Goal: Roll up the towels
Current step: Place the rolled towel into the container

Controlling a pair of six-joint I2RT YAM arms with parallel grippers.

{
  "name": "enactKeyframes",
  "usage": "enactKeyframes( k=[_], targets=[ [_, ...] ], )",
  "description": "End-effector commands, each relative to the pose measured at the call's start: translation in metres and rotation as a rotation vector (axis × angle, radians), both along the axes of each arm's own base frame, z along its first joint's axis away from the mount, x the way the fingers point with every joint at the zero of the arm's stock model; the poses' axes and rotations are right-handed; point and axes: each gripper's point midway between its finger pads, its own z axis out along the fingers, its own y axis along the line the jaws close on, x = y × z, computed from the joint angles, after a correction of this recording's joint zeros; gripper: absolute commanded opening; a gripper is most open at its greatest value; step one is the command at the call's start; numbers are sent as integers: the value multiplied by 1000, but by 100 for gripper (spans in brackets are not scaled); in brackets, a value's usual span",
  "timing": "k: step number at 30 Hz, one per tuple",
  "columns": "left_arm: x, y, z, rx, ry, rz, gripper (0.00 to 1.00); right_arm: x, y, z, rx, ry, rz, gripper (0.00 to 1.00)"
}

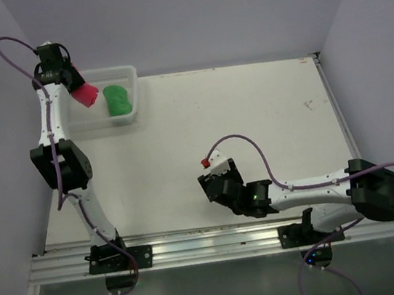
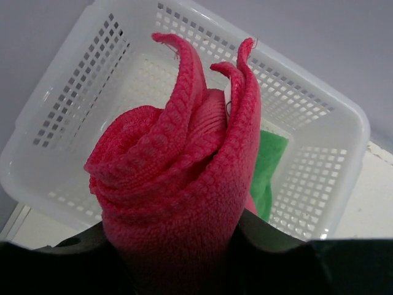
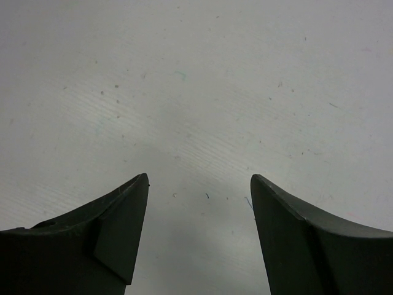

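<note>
The pink-red towel (image 2: 178,178), rolled into a thick bundle with loose ends sticking up, sits between the jaws of my left gripper (image 2: 175,261), which is shut on it. In the top view the left gripper (image 1: 76,89) holds this pink-red towel (image 1: 87,97) over the left end of the white mesh basket (image 1: 130,73). The green towel (image 1: 116,100) lies rolled inside the basket; the left wrist view shows only a strip of the green towel (image 2: 270,166) behind the pink roll. Near the table's middle my right gripper (image 1: 213,185) hangs open with nothing in it. In its own view the right gripper (image 3: 199,179) has only bare table between its jaws.
The basket (image 2: 347,120) stands at the table's back left corner, close to the purple wall (image 1: 186,17). The white table (image 1: 250,110) runs to the right, with a raised edge (image 1: 339,113) along its right side. A metal rail (image 1: 217,241) carries both arm bases at the front.
</note>
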Motion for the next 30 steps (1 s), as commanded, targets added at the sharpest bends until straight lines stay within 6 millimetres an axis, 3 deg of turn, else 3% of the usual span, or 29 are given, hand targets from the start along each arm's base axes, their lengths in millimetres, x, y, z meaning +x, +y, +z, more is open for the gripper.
enactKeyframes(
  k=[1, 9, 14, 20, 23, 25, 29, 30],
  targets=[
    [14, 9, -22, 39, 80, -17, 5, 10, 8, 2, 14, 0, 26, 71],
    [22, 36, -100, -24, 186, 20, 4, 25, 3, -31, -3, 80, 3, 71],
    [25, 48, -124, -43, 211, 22, 4, 31, 6, -49, -18, 127, -4, 71],
    [39, 47, -158, -88, 215, -5, 5, 38, 11, -61, -47, 152, -5, 71],
    [44, 41, -181, -126, 225, -29, 10, 42, 12, -64, -53, 166, -7, 71],
    [47, 38, -187, -155, 211, -43, 12, 45, 10, -64, -60, 170, -7, 71],
    [50, 33, -196, -179, 191, -56, 25, 49, 12, -67, -59, 187, -3, 71],
    [52, 32, -198, -184, 182, -67, 33, 49, 13, -72, -62, 196, -5, 71]
  ],
)
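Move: The container's middle lies about 8 cm ahead of the left hand and nearly in line with it sideways, some 20 cm below; that hand already holds the rolled red towel above it. Inside the container, the green towel sits roughly 6 cm ahead, 9 cm to the left hand's right and 21 cm below. From the right hand, the container is about 43 cm ahead, 42 cm to the left and 6 cm lower. The rolled red towel is lowered into the container's open space, to the left of the green towel: the left hand keeps its grip and sinks about 20 cm, quickly at first, easing slightly forward and left, its fingers tipping some 15 degrees further down. The empty, open right hand drops about 8 cm towards bare table while edging 4 cm forward. ##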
